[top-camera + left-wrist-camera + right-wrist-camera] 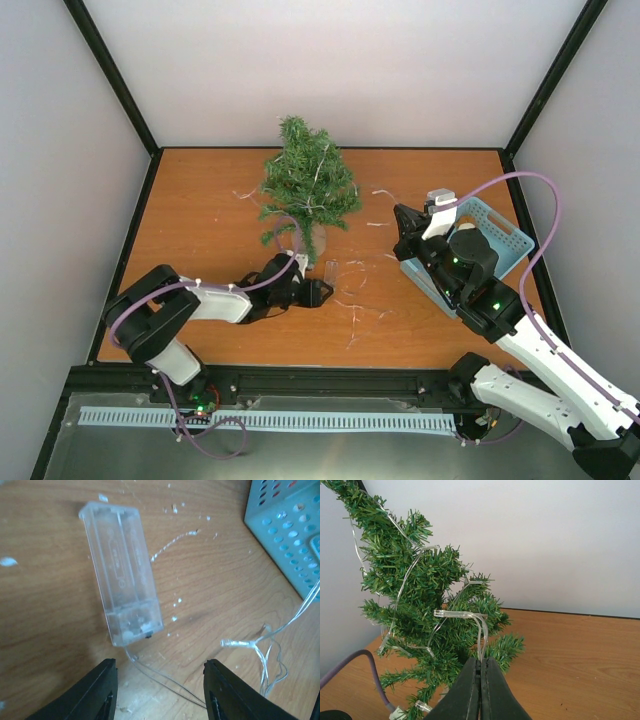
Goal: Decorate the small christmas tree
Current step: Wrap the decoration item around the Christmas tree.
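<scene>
The small christmas tree point(308, 190) stands at the back middle of the table, with a clear light string point(462, 614) draped through its branches point(415, 605). My right gripper point(481, 662) is shut on a loop of that string's wire, close to the tree's right side point(400, 215). A clear plastic battery box point(122, 570) lies flat on the table. My left gripper point(160, 680) is low over the table just short of it, open. The box's thin wire point(165, 677) runs across the table between the black fingers point(100, 690). Nothing is held there.
A light blue perforated basket point(500, 235) sits at the right, under my right arm; its corner point(290, 530) shows in the left wrist view. Loose string with small bulbs point(235, 642) trails over the orange table point(200, 220). White walls enclose three sides.
</scene>
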You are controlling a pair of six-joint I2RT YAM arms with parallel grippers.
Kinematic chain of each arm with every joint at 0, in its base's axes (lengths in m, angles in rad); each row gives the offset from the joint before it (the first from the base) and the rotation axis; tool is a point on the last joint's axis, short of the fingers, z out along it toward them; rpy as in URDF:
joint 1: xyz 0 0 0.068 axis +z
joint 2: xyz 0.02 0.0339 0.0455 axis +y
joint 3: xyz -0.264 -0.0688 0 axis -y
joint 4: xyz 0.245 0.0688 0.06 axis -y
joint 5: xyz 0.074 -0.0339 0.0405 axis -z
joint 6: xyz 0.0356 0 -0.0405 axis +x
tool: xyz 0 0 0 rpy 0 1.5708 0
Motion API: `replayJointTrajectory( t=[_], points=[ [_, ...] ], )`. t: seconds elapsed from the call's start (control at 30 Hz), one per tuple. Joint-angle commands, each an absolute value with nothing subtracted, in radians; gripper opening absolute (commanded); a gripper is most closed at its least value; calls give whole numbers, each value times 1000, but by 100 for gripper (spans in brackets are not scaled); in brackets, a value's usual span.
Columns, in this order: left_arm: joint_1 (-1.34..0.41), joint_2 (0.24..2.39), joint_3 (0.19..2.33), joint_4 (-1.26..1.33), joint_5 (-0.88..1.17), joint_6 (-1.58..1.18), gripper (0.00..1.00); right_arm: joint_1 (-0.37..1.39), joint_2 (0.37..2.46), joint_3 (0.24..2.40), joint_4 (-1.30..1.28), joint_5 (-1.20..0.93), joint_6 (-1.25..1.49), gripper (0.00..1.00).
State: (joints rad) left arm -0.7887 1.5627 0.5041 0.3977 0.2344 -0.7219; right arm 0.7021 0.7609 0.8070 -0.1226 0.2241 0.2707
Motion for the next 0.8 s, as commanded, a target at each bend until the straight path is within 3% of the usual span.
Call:
replayJointTrajectory(
  t=[0.0,0.07,0.27,0.67,0.7,0.77],
  points=[
    [-813,1594,539,407,276,-751,45,703,762,825,-103,227,269,3],
    [-817,1587,544,350,246,-739,41,703,763,824,-103,228,268,3],
    [-817,1536,539,184,127,-674,2,703,760,807,-96,228,275,3],
    [-814,1187,423,-103,-201,-760,1,703,750,796,-110,229,272,3],
    [-815,1162,408,-103,-189,-774,2,703,750,794,-112,227,273,3],
    [-815,1146,405,-100,-158,-776,19,703,749,790,-112,226,275,3]
  ],
)
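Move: The light string's wire lies nearly under the left hand, about 1 cm back and 3 cm below, running out of the near end of the clear battery box. The box's middle is some 5 cm ahead and 1 cm to the right, at table height. The tree's pot stands roughly 13 cm ahead and 4 cm left, the basket about 10 cm ahead and 32 cm right. From the high right hand, the wire is about 13 cm left, 3 cm back and 34 cm below. Down and slightly back by about 2 cm, the left hand pinches shut on the wire beside the battery box. Then it sweeps about 9 cm to the left, rising some 3 cm, and drags the box along by its wire, while the wrist turns some 20 degrees counter-clockwise and steeper downward. The right hand holds still, keeping its grip on the string. ##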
